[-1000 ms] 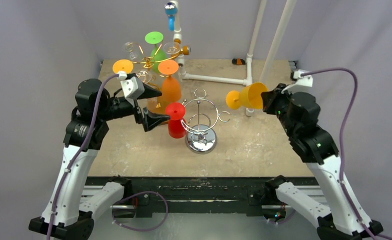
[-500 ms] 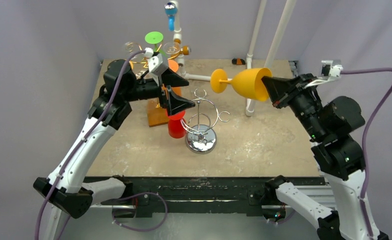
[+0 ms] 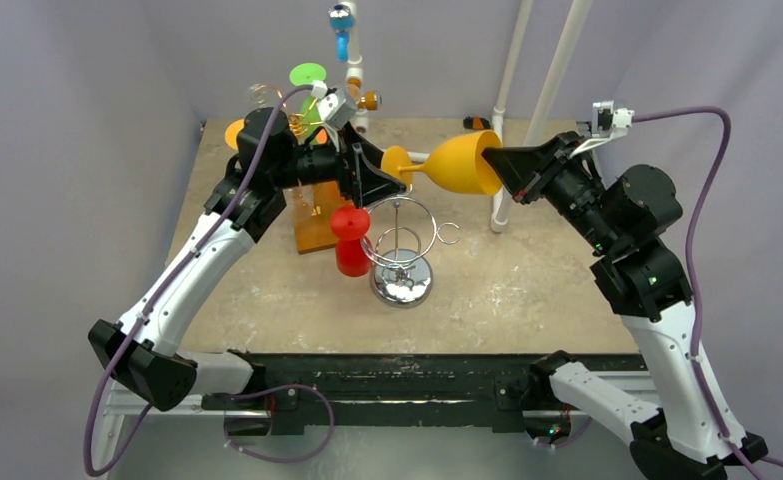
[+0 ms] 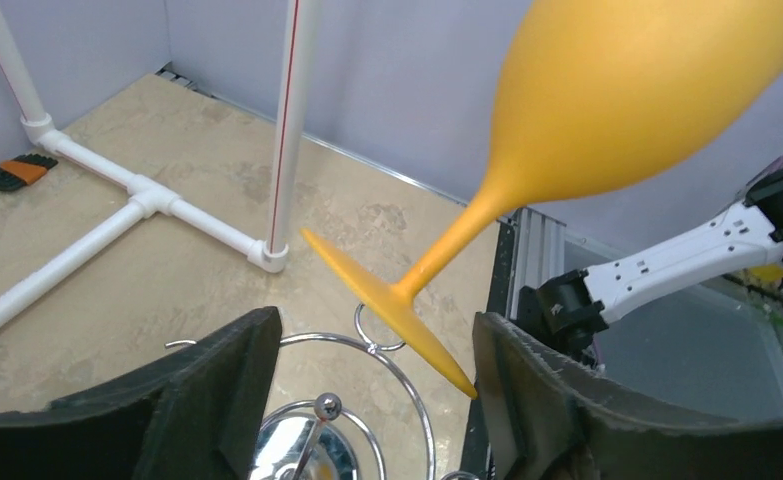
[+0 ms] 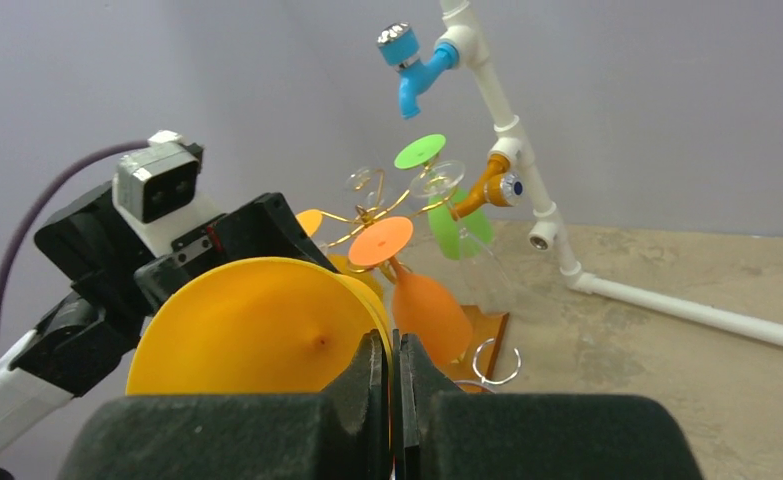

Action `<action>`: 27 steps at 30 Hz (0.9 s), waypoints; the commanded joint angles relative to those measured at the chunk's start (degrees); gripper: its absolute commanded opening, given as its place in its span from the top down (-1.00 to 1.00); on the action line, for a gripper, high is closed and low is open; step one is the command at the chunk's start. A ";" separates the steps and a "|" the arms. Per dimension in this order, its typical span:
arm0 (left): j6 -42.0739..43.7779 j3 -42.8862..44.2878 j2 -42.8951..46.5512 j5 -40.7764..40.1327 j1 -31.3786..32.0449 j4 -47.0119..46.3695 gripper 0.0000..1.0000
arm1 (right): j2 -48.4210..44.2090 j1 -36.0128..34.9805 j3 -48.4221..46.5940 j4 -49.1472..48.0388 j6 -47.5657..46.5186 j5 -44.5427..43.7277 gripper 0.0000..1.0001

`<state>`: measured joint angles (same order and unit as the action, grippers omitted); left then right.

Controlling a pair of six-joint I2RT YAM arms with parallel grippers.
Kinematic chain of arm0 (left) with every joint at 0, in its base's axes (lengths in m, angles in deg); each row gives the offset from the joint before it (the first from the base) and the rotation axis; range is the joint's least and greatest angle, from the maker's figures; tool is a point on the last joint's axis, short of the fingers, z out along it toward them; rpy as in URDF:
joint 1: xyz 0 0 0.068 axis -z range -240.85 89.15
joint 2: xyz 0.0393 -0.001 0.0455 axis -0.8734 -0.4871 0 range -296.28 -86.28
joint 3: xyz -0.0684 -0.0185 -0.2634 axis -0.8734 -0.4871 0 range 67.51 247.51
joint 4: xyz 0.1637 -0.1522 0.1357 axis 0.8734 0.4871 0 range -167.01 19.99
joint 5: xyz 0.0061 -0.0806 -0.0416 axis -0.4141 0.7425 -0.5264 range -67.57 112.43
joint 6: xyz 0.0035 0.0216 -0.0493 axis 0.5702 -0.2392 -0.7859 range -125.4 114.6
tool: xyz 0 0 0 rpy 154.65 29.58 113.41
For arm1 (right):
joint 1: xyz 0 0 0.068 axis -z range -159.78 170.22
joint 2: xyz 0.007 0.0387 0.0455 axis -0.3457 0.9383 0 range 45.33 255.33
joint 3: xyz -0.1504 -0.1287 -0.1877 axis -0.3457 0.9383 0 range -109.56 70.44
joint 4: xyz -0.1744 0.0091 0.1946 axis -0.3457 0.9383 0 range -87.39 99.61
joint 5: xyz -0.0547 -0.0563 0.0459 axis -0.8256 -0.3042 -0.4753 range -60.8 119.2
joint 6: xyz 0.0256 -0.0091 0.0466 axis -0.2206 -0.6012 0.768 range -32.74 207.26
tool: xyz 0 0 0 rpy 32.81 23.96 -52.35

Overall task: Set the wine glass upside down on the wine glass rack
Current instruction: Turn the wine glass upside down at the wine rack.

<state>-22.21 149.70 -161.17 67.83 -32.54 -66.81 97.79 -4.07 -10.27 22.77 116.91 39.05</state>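
Note:
A yellow wine glass hangs sideways in the air, its foot pointing left. My right gripper is shut on its rim, and the right wrist view shows the rim pinched between the fingers of that gripper, with the glass's bowl in front. My left gripper stands open around the foot. In the left wrist view the foot slants between the fingers of this gripper, its lower tip at the right finger. The chrome wine glass rack stands on the table below, and its ball top shows in the left wrist view.
A red glass hangs upside down at the chrome rack's left side. Behind it stands a gold rack on an orange base with an orange glass and a green glass. A white pipe frame with a blue tap runs along the back.
The right arm carried the yellow glass leftward over the chrome rack. The left arm rose and reached right until its fingers straddled the glass's foot, then narrowed slightly.

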 commanded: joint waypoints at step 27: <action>59.15 6.51 10.01 -5.43 0.41 12.08 1.00 | 0.27 -0.43 -11.43 21.51 -12.81 29.49 -0.98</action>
<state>20.03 157.63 -153.19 60.73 -32.56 -56.01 97.27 -4.14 -16.45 41.48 108.87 59.16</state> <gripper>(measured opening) 0.054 0.987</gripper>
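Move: Just right of the left hand's open fingers, about 1 cm off and level with them, is the foot of the yellow wine glass; it lies some 12 cm to the right hand's left, 2 cm ahead and 6 cm lower. From the left hand, the silver wine rack's ring is roughly 5 cm back, 1 cm right and 9 cm down, the upturned red glass 4 cm back, 6 cm left, 14 cm down, and the gold rack 11 cm ahead, 17 cm left, 15 cm down. Closing on the yellow glass's foot, the left fingers pinch it almost in place. The right hand, still holding the rim at first, then opens wide, lets go and backs off about 7 cm, sinking slightly. The left hand drifts a little forward, then carries the glass up about 7 cm and 5 cm left, rolling some 45 degrees about its fingers, clockwise as seen from its own wrist. ##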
